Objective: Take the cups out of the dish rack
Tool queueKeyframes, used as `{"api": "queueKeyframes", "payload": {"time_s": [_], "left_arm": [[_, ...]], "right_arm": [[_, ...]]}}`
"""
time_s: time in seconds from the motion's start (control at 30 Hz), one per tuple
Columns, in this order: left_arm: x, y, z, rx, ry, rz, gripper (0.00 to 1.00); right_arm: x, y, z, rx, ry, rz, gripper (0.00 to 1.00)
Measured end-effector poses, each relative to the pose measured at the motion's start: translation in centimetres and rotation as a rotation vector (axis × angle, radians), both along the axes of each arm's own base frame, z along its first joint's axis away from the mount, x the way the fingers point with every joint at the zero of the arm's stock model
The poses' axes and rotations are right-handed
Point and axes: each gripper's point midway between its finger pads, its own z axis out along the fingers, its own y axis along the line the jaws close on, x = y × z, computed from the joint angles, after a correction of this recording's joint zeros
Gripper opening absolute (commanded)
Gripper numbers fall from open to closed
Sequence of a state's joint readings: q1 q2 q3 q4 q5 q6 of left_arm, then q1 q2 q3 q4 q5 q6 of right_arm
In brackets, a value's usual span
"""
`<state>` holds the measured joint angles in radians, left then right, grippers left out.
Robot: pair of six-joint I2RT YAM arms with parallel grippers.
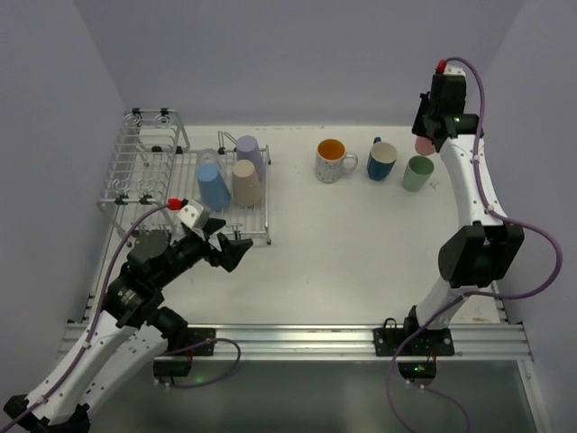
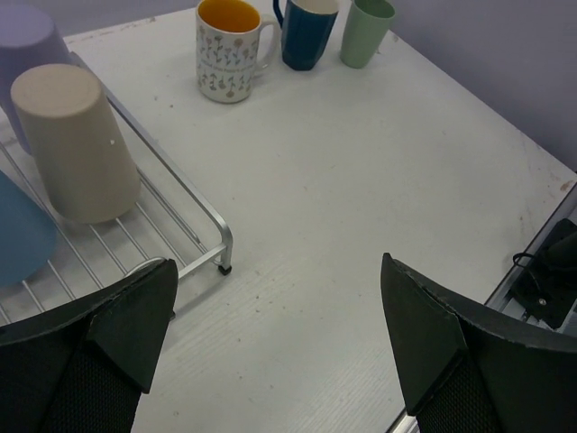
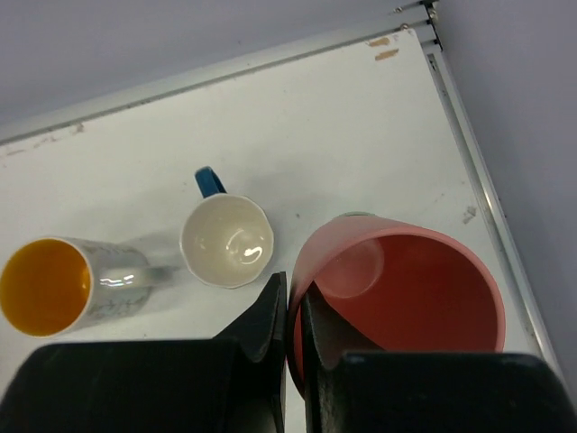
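Note:
The dish rack (image 1: 153, 185) stands at the far left with a blue cup (image 1: 214, 186), a beige cup (image 1: 245, 182) and a lilac cup (image 1: 251, 153) upside down on its grid. My left gripper (image 1: 230, 245) hovers open just off the rack's near right corner, holding nothing (image 2: 278, 271). On the table stand a white orange-lined mug (image 1: 332, 161), a dark blue mug (image 1: 381, 161) and a mint cup (image 1: 417, 172). My right gripper (image 3: 293, 289) is shut on the wall of a pink cup (image 3: 424, 289), held above the table beside the dark blue mug (image 3: 225, 241).
The rack's corner foot (image 2: 224, 267) rests on the white table. An aluminium rail (image 1: 297, 338) runs along the near edge. The table's right edge (image 3: 491, 234) and back wall lie close to the pink cup. Cables lie by the right arm's base (image 2: 545, 280).

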<state>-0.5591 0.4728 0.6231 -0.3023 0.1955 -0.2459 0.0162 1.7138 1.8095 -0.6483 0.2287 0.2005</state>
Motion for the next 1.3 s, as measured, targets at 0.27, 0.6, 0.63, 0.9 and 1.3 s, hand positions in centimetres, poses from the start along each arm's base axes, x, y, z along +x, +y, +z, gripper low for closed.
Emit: {"api": "queueKeyframes", "payload": {"time_s": [0.27, 0.6, 0.63, 0.9, 1.3], "left_arm": [[-0.6, -0.6, -0.1, 0.008, 0.000, -0.019, 1.00], [-0.5, -0.4, -0.1, 0.011, -0.003, -0.002, 1.00], [-0.5, -0.4, -0.1, 0.011, -0.003, -0.002, 1.00], [-0.2, -0.5, -0.7, 0.025, 0.014, 0.004, 1.00], [0.3, -0.4, -1.3, 0.042, 0.034, 0.021, 1.00]], "right_arm": [[-0.3, -1.9, -3.3, -0.029, 0.145, -0.011, 0.00], [1.1, -2.6, -7.8, -0.014, 0.251, 0.003, 0.00], [1.3, -2.6, -8.1, -0.013, 0.255, 0.007, 0.00], [1.8, -2.2, -9.0, 0.000, 0.265, 0.029, 0.00], [2.3, -1.9, -13.7, 0.019, 0.333, 0.046, 0.00]]}}
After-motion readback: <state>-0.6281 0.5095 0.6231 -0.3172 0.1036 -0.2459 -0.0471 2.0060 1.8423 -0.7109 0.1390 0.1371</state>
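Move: The right hand still grips the pink cup by its rim. The green cup it is being taken to stands with its middle about 24 cm below that hand, some 3 cm ahead and 5 cm to the right. At the same height, the blue mug is about 6 cm ahead and 6 cm left of the hand, the patterned mug some 6 cm ahead and 19 cm left. From the idle left hand the green cup lies roughly 32 cm ahead, 46 cm right and 20 cm below. Keeping its pinch on the pink cup's rim, the right hand lowers the cup about 14 cm onto the green cup's mouth, easing off partway before sinking again. It drifts a couple of centimetres forward and to the right as it goes, and the wrist tips some 20 degrees further nose-down, setting the cup more upright. ##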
